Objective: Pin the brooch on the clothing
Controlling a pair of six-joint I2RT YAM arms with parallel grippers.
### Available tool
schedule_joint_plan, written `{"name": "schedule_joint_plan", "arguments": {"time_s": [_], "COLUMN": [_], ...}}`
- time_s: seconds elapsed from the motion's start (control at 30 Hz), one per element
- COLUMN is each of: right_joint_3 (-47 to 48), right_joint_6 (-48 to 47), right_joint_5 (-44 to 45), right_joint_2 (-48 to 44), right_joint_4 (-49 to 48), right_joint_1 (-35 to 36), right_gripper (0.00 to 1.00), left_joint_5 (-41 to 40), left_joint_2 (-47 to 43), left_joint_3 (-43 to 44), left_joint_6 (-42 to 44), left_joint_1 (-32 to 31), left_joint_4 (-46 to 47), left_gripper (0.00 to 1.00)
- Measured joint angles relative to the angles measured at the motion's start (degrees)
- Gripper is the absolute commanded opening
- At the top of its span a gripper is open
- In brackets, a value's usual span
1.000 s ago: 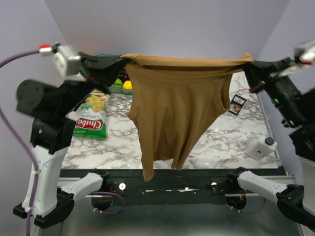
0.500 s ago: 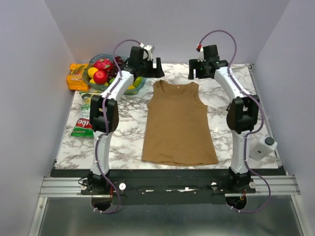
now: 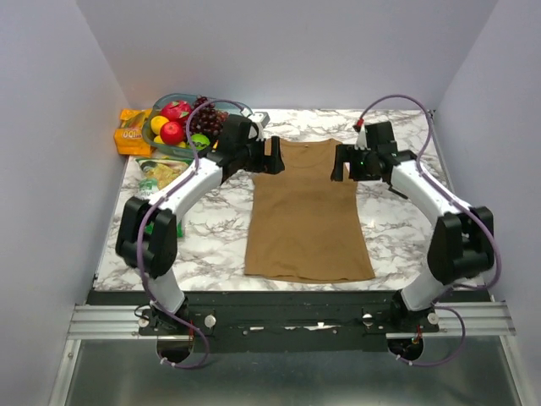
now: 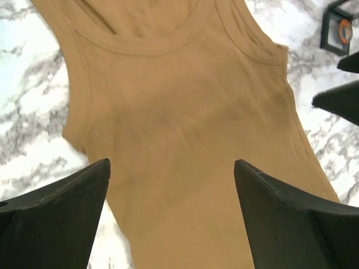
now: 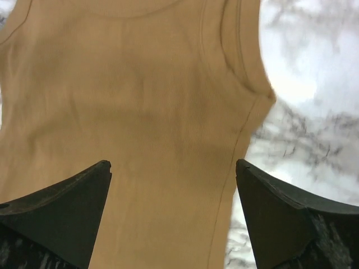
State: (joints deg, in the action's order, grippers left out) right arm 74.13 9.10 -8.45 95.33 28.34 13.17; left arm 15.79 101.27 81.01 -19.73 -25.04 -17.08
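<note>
The clothing (image 3: 308,216), a tan sleeveless top, lies flat on the marble table with its scoop neck at the far side. My left gripper (image 3: 276,158) hovers open over its left armhole; in the left wrist view (image 4: 171,162) only tan fabric shows between the fingers. My right gripper (image 3: 338,165) hangs open over the right armhole, its jaws wide above the side seam (image 5: 174,162). Neither holds anything. The brooch (image 4: 345,32) shows as a tiny reddish and pale spot inside a small black square tray (image 4: 331,31), right of the top.
A glass bowl of fruit (image 3: 182,123) and an orange packet (image 3: 133,135) stand at the far left corner. A green-and-white chips bag (image 3: 156,173) lies under my left arm. Grey walls close in the table on three sides.
A second ago both grippers held the top stretched up in the air. It has since been laid flat, both grippers have opened, and they have drawn back over its armholes.
</note>
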Motion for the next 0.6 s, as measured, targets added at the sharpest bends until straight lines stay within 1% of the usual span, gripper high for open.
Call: {"name": "schedule_joint_plan", "arguments": {"time_s": [0.03, 0.13, 0.23, 0.33, 0.47, 0.53, 0.6], "right_joint_3": [-4.17, -13.49, -20.33, -25.86, -28.26, -26.8, -24.46], "right_joint_6": [0.94, 3.28, 5.6, 8.07, 9.53, 9.55, 9.53], "right_joint_5": [0.22, 1.33, 2.05, 2.19, 2.75, 3.98, 5.49], "right_joint_2": [-3.48, -10.56, -16.02, -24.0, -33.22, -34.29, -32.92], "right_joint_4": [-1.6, -2.12, -1.29, -0.09, 1.31, 2.54, 3.48], "right_joint_1": [0.02, 0.13, 0.24, 0.24, 0.24, 0.24, -0.09], "right_gripper": [0.98, 0.98, 0.98, 1.0, 1.0, 1.0, 1.0], "left_joint_5": [-0.83, -3.69, -4.81, -5.79, -7.61, -7.98, -8.28], "left_joint_2": [-2.16, -9.53, -11.74, -12.7, -15.93, -17.16, -17.77], "left_joint_3": [-2.32, -10.56, -13.64, -13.53, -10.91, -8.39, -6.69], "left_joint_6": [0.0, 0.13, 0.85, 2.73, 6.23, 7.96, 9.09], "left_joint_1": [-0.68, -3.98, -6.73, -7.34, -6.69, -6.03, -5.49], "left_joint_4": [1.07, 2.19, -0.96, -5.88, -11.19, -12.2, -12.0], "left_gripper": [0.99, 0.99, 0.99, 0.99, 0.99, 0.99, 0.99]}}
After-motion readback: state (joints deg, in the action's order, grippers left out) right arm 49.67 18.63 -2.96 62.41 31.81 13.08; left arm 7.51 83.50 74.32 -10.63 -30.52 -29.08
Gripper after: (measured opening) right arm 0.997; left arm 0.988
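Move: The brown top lies spread flat below both hands: its middle is about 5 cm back and 10 cm to the right of the left hand, 12 cm below. From the right hand it is some 6 cm back, 7 cm to the left and 9 cm below. The fruit basket sits about 20 cm ahead and 28 cm left of the left hand; the small black frame is roughly 25 cm right of the right hand and 3 cm ahead. The brown top is already let go, and both empty hands keep drawing back over it, away from its neckline, fingers staying wide open: the left by nearly 10 cm, the right by about 12, drifting rightward and turning some 10 degrees clockwise. Each dips a little, then climbs around 5 cm as the retreat stops, the left tilting its left side up and easing slightly forward and left. ##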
